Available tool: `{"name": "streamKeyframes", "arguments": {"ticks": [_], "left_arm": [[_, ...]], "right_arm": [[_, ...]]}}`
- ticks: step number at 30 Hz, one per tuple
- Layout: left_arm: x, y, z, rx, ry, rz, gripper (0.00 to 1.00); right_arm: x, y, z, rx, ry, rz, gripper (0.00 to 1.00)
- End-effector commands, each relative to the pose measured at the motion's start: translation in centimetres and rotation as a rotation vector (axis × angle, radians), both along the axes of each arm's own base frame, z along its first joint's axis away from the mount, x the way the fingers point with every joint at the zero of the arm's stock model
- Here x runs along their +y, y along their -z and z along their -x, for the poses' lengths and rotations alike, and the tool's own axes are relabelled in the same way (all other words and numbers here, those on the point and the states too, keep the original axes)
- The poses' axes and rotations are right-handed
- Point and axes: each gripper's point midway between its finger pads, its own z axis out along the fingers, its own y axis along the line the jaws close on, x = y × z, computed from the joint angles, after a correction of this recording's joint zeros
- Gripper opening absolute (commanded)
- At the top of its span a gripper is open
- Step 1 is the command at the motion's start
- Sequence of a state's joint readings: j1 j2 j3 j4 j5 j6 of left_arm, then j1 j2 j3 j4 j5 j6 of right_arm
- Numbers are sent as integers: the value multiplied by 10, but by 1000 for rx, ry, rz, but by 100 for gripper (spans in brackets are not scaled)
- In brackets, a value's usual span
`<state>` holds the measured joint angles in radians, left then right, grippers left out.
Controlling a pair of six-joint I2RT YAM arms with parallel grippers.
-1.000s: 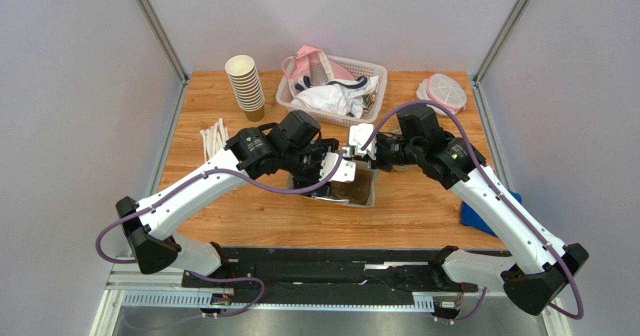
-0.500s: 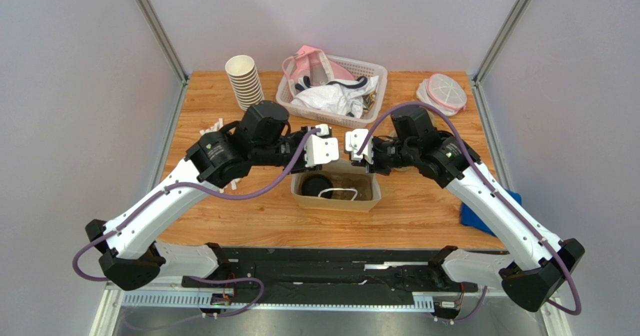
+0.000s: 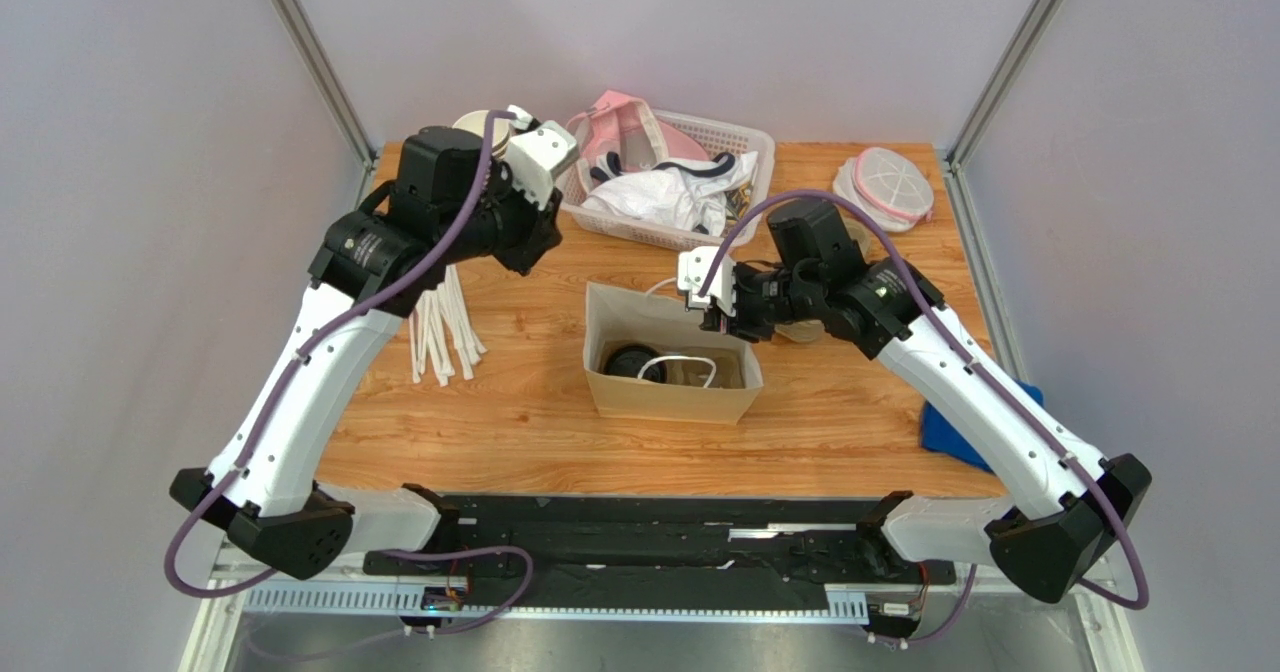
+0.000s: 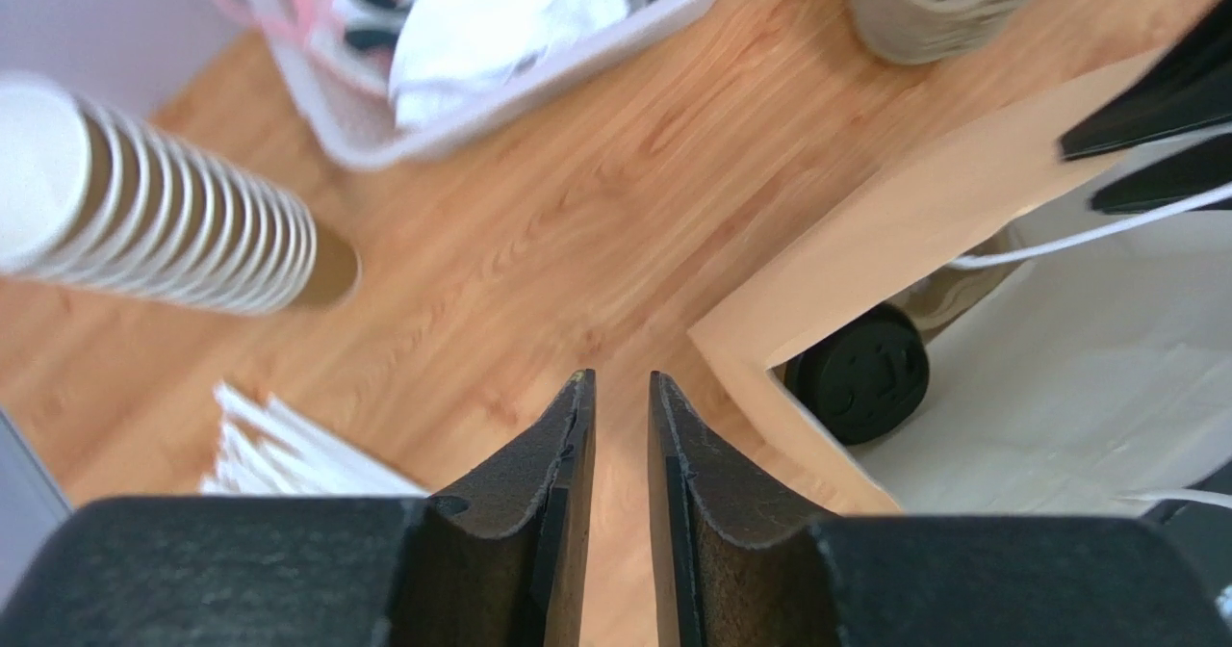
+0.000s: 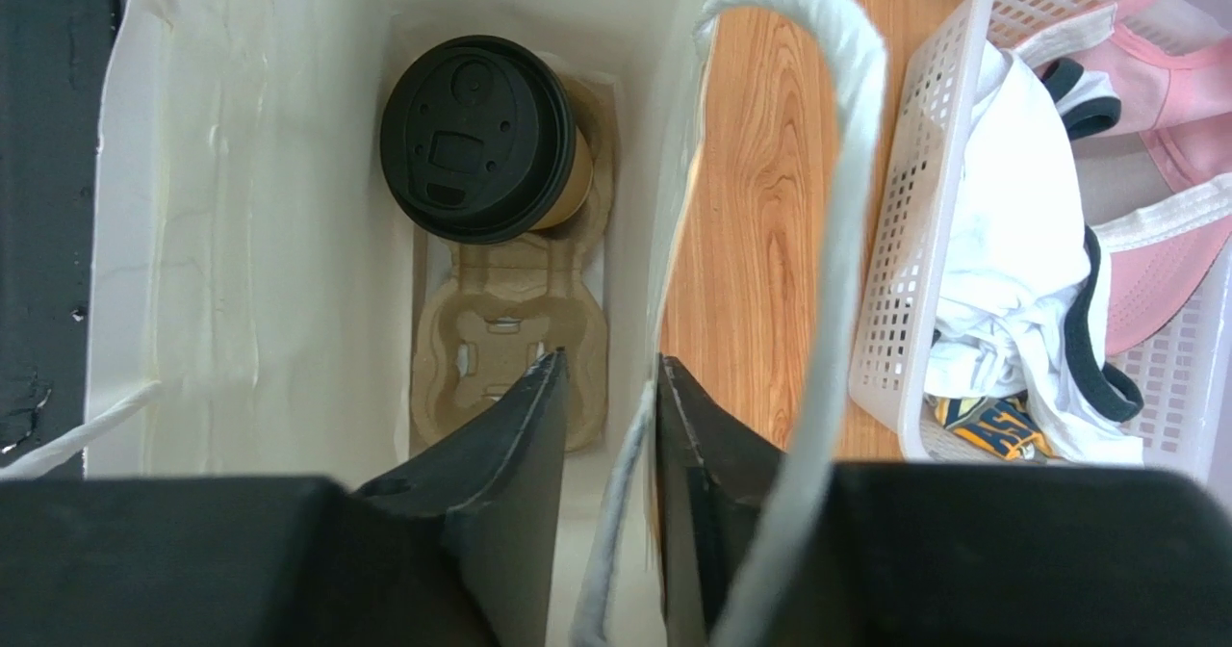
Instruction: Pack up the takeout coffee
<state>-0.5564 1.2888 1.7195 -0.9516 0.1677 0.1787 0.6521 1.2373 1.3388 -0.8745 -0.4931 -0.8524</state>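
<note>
The takeout coffee point(image 5: 477, 135), a brown paper cup under a black lid, stands in a pulp carrier point(image 5: 506, 344) at the bottom of the open paper bag point(image 3: 670, 390). The left wrist view shows its lid point(image 4: 865, 376) past the bag's rim point(image 4: 868, 243). My right gripper point(image 5: 608, 361) hangs over the bag's far edge point(image 3: 703, 285), jaws slightly apart. The bag wall and a white handle cord run between them, against one finger only. My left gripper point(image 4: 619, 380) is raised near the far left point(image 3: 538, 144), narrowly open and holding nothing.
A stack of lidless cups point(image 4: 159, 221) stands at the far left. A white basket of cloths point(image 3: 669, 177) sits behind the bag. White straws point(image 3: 443, 327) lie at the left. A lidded round container point(image 3: 887, 185) and a blue cloth point(image 3: 947, 432) are at the right.
My left arm has come up out of the bag and swung to the far left, its jaws narrowing. My right jaws, shut on the bag's edge before, have parted.
</note>
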Motion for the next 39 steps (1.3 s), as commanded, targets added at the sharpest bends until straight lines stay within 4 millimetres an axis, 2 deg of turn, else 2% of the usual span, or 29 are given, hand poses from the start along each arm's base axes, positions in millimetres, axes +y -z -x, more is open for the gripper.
{"name": "streamKeyframes", "arguments": {"ticks": [1,2,3,5,6,11,12,14,17,21,25,28,29,31,32,34,35,39], "left_arm": [[42,34,-7,205,-246,39,27],[50,44,-9,249,-294,49,27],[67,49,-14,269,-359,62,27],[83,65,-14,320,-419,57,27],[98,70,-16,329,-467,60,27],[139,110,-6,446,-578,18,28],[150,115,-6,458,-607,12,28],[155,131,-3,513,-611,16,32],[171,147,-4,565,-632,3,32],[197,158,-13,583,-692,0,33],[217,163,-34,565,-707,-19,35],[232,166,-58,554,-718,-28,34],[239,169,-69,552,-724,-33,34],[249,173,-82,541,-739,-48,34],[259,179,-92,551,-757,-60,34],[273,184,-102,561,-781,-90,32],[280,198,-105,601,-790,-89,32],[294,223,-116,638,-796,-102,32]], "right_arm": [[2,-18,-12,-38,34,2,34],[2,-19,-14,-42,37,0,39],[3,-21,-14,-44,35,-2,41],[4,-24,-19,-55,44,1,44],[4,-25,-21,-62,47,3,46],[4,-29,-37,-97,74,26,54],[4,-36,-40,-110,81,17,56],[5,-40,-44,-109,102,13,61],[3,-54,-51,-112,140,-3,68],[0,-73,-55,-103,185,-27,76],[-1,-103,-53,-120,215,-84,81],[-6,-115,-51,-115,252,-107,84],[-7,-128,-49,-132,261,-127,85],[-12,-137,-46,-124,291,-143,90],[-14,-148,-45,-136,303,-161,91],[-21,-151,-46,-126,356,-157,100],[-25,-152,-48,-127,378,-155,100],[-41,-147,-51,-114,460,-131,100]]}}
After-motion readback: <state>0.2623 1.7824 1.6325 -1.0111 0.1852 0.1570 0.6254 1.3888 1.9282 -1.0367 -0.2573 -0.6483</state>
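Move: The paper-wrapped straws lie about 15 cm ahead of the left hand, 23 cm to its left and some 34 cm below; the cup stack stands about 29 cm ahead and 12 cm left of that hand, the bag's middle about 8 cm back and 17 cm right. From the right hand, at the bag's far rim, the bag's middle is roughly 6 cm back, 6 cm left and 12 cm below, the straws some 18 cm ahead and 45 cm left. The left hand swings away from above the bag's far-left side towards the straws, about 27 cm left while sinking some 21 cm and pushing forward mainly at the end, turning counter-clockwise and tipping until its fingers point mostly down, still about a third open. The right hand, its fingers already parted at the bag's far rim and handle, opens fully and comes free, first easing forward about 5 cm, then rising some 14 cm with a slight clockwise turn. ##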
